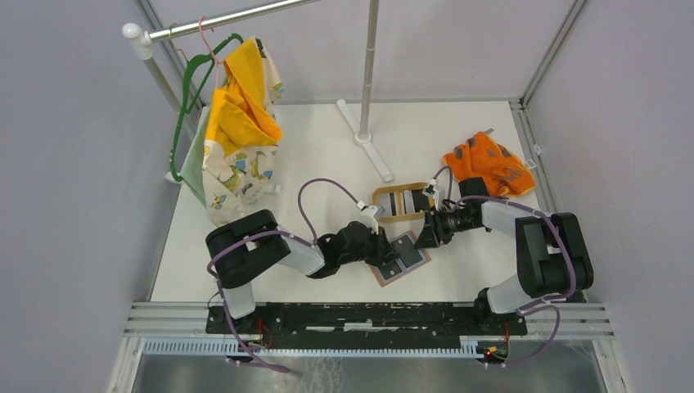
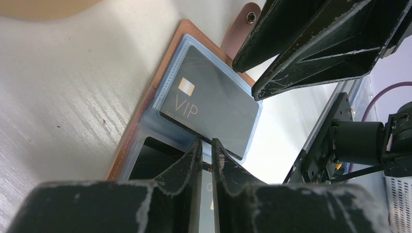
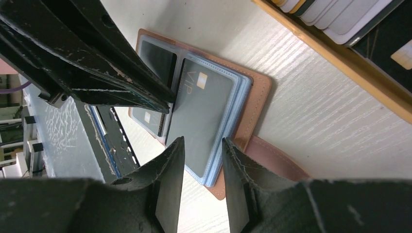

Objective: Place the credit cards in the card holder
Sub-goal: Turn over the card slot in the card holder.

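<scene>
The card holder (image 1: 407, 255) lies open on the table, with brown leather edges (image 2: 145, 111) and blue-grey pockets. A dark card marked VIP (image 2: 214, 109) sits in its upper page (image 3: 204, 107), and another dark card (image 2: 155, 160) shows in the lower pocket. My left gripper (image 2: 206, 142) is shut to a thin slit, tips at the VIP card's edge by the fold, with nothing visible between them. My right gripper (image 3: 203, 145) is open over the holder's corner by the strap tab (image 3: 277, 160). More credit cards (image 1: 407, 202) stand in the oval wooden tray (image 1: 385, 196).
The tray's rim (image 3: 340, 63) runs just behind the holder. An orange patterned cloth (image 1: 488, 166) lies at the back right. Clothes on a hanger (image 1: 237, 131) hang at the back left, and a pole's foot (image 1: 366, 139) stands mid-back. The two grippers (image 1: 386, 246) (image 1: 426, 235) are close together.
</scene>
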You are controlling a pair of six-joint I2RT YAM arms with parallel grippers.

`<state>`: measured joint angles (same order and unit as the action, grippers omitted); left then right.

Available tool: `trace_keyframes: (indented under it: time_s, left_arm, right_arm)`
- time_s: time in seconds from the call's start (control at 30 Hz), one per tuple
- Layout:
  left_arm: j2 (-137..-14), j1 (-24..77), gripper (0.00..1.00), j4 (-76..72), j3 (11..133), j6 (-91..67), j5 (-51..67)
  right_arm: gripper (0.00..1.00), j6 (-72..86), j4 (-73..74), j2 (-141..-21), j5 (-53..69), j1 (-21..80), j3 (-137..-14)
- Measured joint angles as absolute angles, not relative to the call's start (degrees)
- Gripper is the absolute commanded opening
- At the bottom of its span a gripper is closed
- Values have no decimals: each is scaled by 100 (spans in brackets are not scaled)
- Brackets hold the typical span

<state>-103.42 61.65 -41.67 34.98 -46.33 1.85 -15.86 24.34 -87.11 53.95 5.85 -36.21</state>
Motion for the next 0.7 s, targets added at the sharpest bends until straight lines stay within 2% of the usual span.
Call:
trace_keyframes:
  time_s: [0.27, 0.43, 0.7]
  left_arm:
    - [-10342, 6165, 24, -4185, 3498, -4633, 191]
    - [-10311, 6165, 41, -4259, 3457, -4633, 196]
    - [-9721, 6158, 60, -3955, 3363, -4504, -23]
  right_arm:
    - [40, -1540, 2443, -8790, 5594, 585, -3621]
    - [40, -1518, 2440, -8814, 5627, 585, -3621]
    - [40, -1479, 2436, -8814, 5798, 585, -3621]
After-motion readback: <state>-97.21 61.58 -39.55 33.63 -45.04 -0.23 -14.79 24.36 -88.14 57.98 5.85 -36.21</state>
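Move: Just above the card holder, the left hand has its nearly closed fingertips by the spine. The left card slot's middle lies about 2 cm to its left, 2 cm back and 1 cm below. The right card slot is roughly 5 cm to the hand's right and 2 cm ahead, and the card tray some 17 cm ahead and 3 cm right. From the right hand, the left card slot is about 9 cm left and 6 cm back. Opening from nearly shut to about half wide, the left fingers let go of the left card slot near the spine; the hand first stays put, then lifts about 3 cm almost straight up, clear of the holder. The right hand stays by the right slot's outer edge, its fingers part open, edging left by less than a centimetre. ##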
